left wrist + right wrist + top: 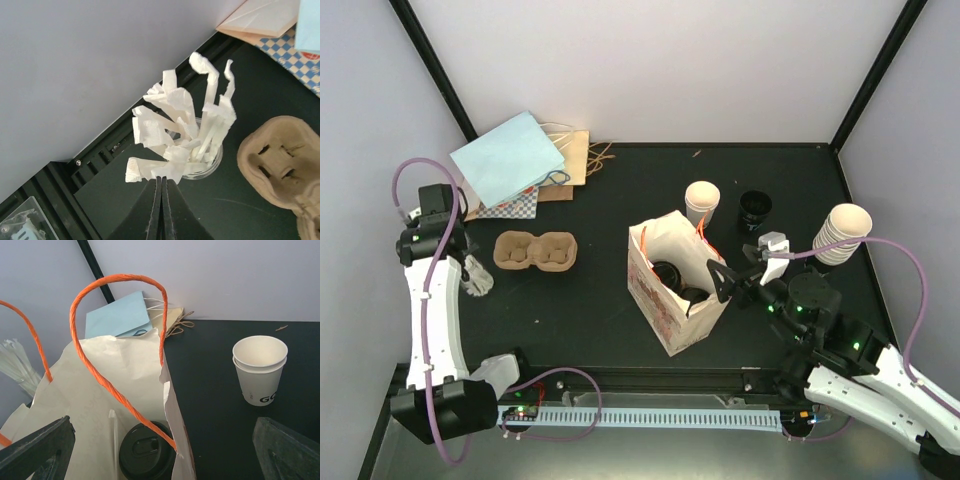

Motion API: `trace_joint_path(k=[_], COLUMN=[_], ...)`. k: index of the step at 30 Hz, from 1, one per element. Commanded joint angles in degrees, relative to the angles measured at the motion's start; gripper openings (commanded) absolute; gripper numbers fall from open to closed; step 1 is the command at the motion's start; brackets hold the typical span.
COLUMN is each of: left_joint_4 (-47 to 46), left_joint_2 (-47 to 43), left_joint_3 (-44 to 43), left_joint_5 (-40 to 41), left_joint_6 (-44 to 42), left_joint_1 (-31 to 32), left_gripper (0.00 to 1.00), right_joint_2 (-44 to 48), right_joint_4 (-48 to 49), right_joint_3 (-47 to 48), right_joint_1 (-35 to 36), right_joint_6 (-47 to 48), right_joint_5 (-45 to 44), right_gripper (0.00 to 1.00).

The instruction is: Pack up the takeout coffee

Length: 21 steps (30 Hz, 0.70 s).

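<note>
Two takeout coffee cups stand inside the printed paper bag (660, 305), showing only their black lids (670, 272). One such lid (145, 452) shows below the orange handle (115, 330) in the right wrist view. My right gripper (730, 280) (160, 455) is open, one finger (35, 450) over the bag's mouth and the other outside its right wall. At the far left my left gripper (472, 268) (161, 181) is shut, its tips pinching the lower edge of a white paper packet (160, 170) that sticks out of a glass jar (205, 167).
A brown pulp cup tray (535, 250) (280, 160) lies right of the jar. Behind the bag stand empty paper cups (702, 200) (260, 370), a stack of black lids (755, 210) and a taller stack of cups (842, 232). A blue bag (510, 155) and brown bags lie at the back left.
</note>
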State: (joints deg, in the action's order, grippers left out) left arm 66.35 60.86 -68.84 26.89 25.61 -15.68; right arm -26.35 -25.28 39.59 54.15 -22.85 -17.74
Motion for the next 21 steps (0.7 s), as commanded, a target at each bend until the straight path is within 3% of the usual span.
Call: trace_joint_path(k=[1,10,14,21], left_joint_4=[4.4,6.5,9.6,6.4], left_joint_2=[0.0,-3.8,-5.2,-12.2], left_joint_3=[-6.2,-12.2,-17.3,-18.3], left_joint_5=[-3.1,-12.7,-12.0,-17.0], left_joint_6=[0.0,-0.1,1.4,3.3], left_joint_1=[-0.3,-0.4,0.0,0.0], left_gripper=[0.02,0.01,0.02,0.02], right_joint_2=[-0.2,-0.1,-0.5,-1.7], right_joint_4=[1.2,1.2,0.9,0.8], right_joint_3=[0.1,0.0,0.2,0.3], right_joint_1=[0.1,0.1,0.1,0.1], right_joint_6=[0.3,0.2,0.2,0.0], right_joint_5=[-0.6,-0.4,0.4,1.4], right_gripper=[1.00,1.00,1.00,1.00])
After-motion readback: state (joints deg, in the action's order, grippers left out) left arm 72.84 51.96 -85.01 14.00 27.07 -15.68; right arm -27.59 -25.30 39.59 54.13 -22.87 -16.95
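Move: The white straw is already pinched at its top in the left hand's shut fingers. The straw cup stands about 6 cm ahead, 3 cm left and 16 cm below; the paper bag is level with the hand, some 48 cm right, its middle 12 cm lower. The brown cup carrier lies about 11 cm ahead and 12 cm right, down on the table. From the right hand the bag is 1 cm ahead, 10 cm left and 17 cm below. A white straw is drawn upward from the straw cup by the left hand, which keeps its closed pinch and rises about 11 cm, drifting some 4 cm right and, late on, 2 cm back. As it climbs the wrist tips the fingers up by roughly 20 degrees, from steeply down towards forward-left. ##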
